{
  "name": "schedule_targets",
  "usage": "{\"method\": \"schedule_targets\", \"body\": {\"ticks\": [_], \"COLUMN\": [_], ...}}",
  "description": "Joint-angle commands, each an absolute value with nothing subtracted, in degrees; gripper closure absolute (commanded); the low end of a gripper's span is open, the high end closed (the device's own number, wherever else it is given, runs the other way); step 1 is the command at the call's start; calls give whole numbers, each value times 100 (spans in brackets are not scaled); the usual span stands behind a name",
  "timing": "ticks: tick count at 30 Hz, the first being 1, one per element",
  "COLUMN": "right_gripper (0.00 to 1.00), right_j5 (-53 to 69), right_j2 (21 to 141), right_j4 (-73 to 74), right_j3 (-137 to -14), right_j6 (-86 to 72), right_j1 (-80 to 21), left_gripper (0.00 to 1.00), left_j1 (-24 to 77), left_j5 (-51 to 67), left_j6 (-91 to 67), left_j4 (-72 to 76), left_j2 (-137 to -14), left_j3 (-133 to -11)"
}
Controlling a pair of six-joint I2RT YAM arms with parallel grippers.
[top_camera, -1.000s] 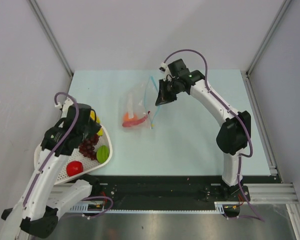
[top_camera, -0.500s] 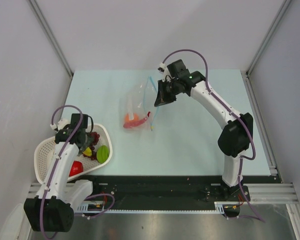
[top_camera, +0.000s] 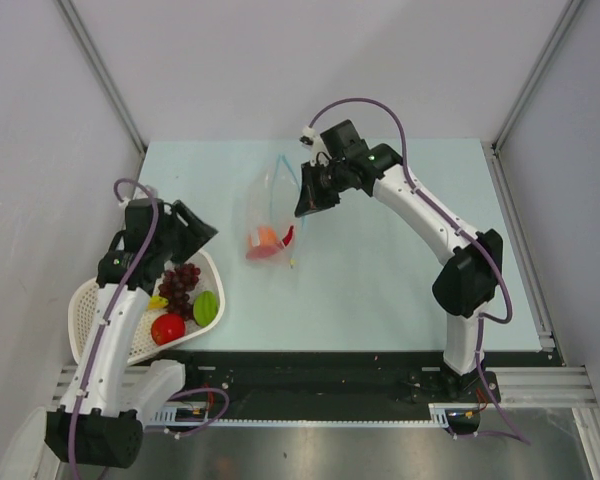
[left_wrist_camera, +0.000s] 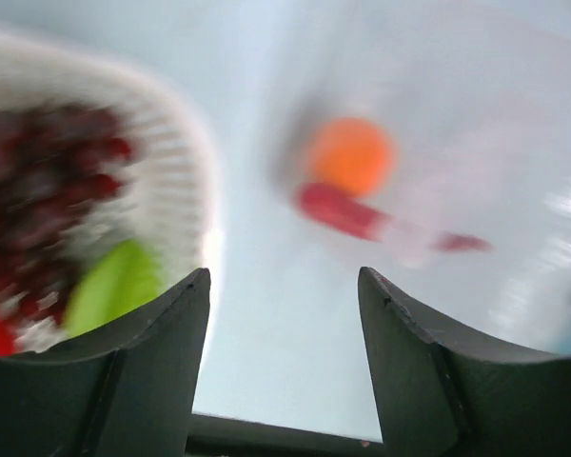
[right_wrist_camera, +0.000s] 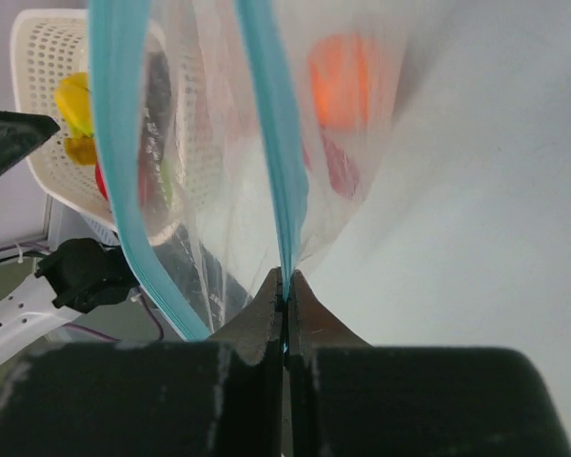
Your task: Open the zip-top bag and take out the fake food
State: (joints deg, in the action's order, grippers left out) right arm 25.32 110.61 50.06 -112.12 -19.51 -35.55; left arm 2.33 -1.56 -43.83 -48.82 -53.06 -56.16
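The zip-top bag (top_camera: 268, 205) lies mid-table, its mouth open and lifted. My right gripper (top_camera: 302, 200) is shut on one side of its blue zip strip (right_wrist_camera: 271, 143); the other side (right_wrist_camera: 114, 124) hangs free. An orange ball (top_camera: 266, 236) and a red piece (top_camera: 287, 236) are inside the bag. My left gripper (top_camera: 202, 232) is open and empty, above the far edge of the white basket (top_camera: 90, 300), pointing toward the bag. In the left wrist view the ball (left_wrist_camera: 350, 155) and red piece (left_wrist_camera: 338, 209) lie ahead of the open gripper (left_wrist_camera: 284, 276), blurred.
The basket at the near left holds a dark red grape bunch (top_camera: 180, 283), a green oval (top_camera: 206, 305), a red round piece (top_camera: 167, 328) and a yellow piece (top_camera: 158, 302). Grey walls enclose the table on three sides.
My left gripper has opened above the basket and turned toward the bag, leaving the yellow piece in the basket. My right gripper has pulled the zip strip left and up.
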Motion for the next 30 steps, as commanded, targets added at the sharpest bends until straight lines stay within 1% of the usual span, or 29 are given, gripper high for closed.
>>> {"method": "schedule_targets", "body": {"ticks": [1, 2, 4, 5, 7, 8, 10, 11, 14, 16, 17, 22, 25, 30], "right_gripper": [100, 100, 100, 100, 100, 100, 100, 100, 100, 100, 100, 100, 100, 100], "right_j5": [2654, 2663, 2681, 2715, 2716, 2716, 2751, 2760, 2742, 2786, 2804, 2847, 2944, 3085], "right_j2": [10907, 10916, 10925, 10942, 10942, 10942, 10960, 10960, 10969, 10969, 10969, 10960, 10943, 10916], "right_j4": [5097, 5115, 5098, 5080, 5054, 5036, 5019, 5001, 4992, 4983, 4957, 4948, 4896, 4676], "right_j3": [-11890, -11918, -11962, -11988, -11980, -11979, -11979, -11971, -11971, -11953, -11953, -11927, -11831, -11611], "right_j6": [-2048, -2057, -2118, -2144, -2171, -2188, -2215, -2241, -2259, -2294, -2311, -2329, -2373, -2478], "right_j1": [-3656, -3674, -3709, -3718, -3753, -3762, -3779, -3779, -3806, -3814, -3823, -3841, -3841, -3841], "left_gripper": [35, 38, 40, 44, 50, 56, 60, 65, 73, 76, 79, 84, 88, 90], "left_j1": [860, 1096, 1326, 1562, 1818, 2054, 2240, 2346, 2521, 2566, 2575, 2566, 2566, 2566], "left_j5": [1677, 1957, 2117, 2136, 2040, 1996, 1820, 1776, 1750, 1600, 1530, 1082, 1055, 967], "left_j6": [-4218, -4393, -4570, -4640, -4606, -4518, -4456, -4491, -4483, -4465, -4456, -4280, -4140, -3999], "left_j4": [-2991, -2379, -1997, -1943, -2126, -2188, -2197, -2206, -2206, -2485, -2592, -2725, -2794, -2865], "left_j2": [-5080, -5063, -5132, -5324, -5588, -5694, -5932, -5985, -6222, -6485, -6565, -6986, -7250, -7812], "left_j3": [-6099, -6143, -6196, -6344, -6634, -6705, -6793, -6803, -6838, -6899, -6917, -7005, -7136, -7189]}}
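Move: The zip-top bag's open mouth is about 20 cm to the left hand's right and 10 cm ahead, roughly level in height. Inside, the orange lies some 10 cm ahead, 13 cm right and 15 cm below that hand; the red pepper is about 3 cm right of the orange and 3 cm nearer. The grapes sit 12 cm left and 5 cm back, low in the basket. From the right hand, pinching the rim, the mouth's middle is about 4 cm left and 4 cm ahead. The bag's mouth is what the empty left hand makes for: leaving the basket, it arcs nearly 19 cm right, climbing about 14 cm and then sinking 10 cm as it eases forward, turning some 35 degrees clockwise while its fingers close, tips ending between the two zip strips. The right hand keeps its pinch on the rim, raising it slightly and drawing it a little left. ##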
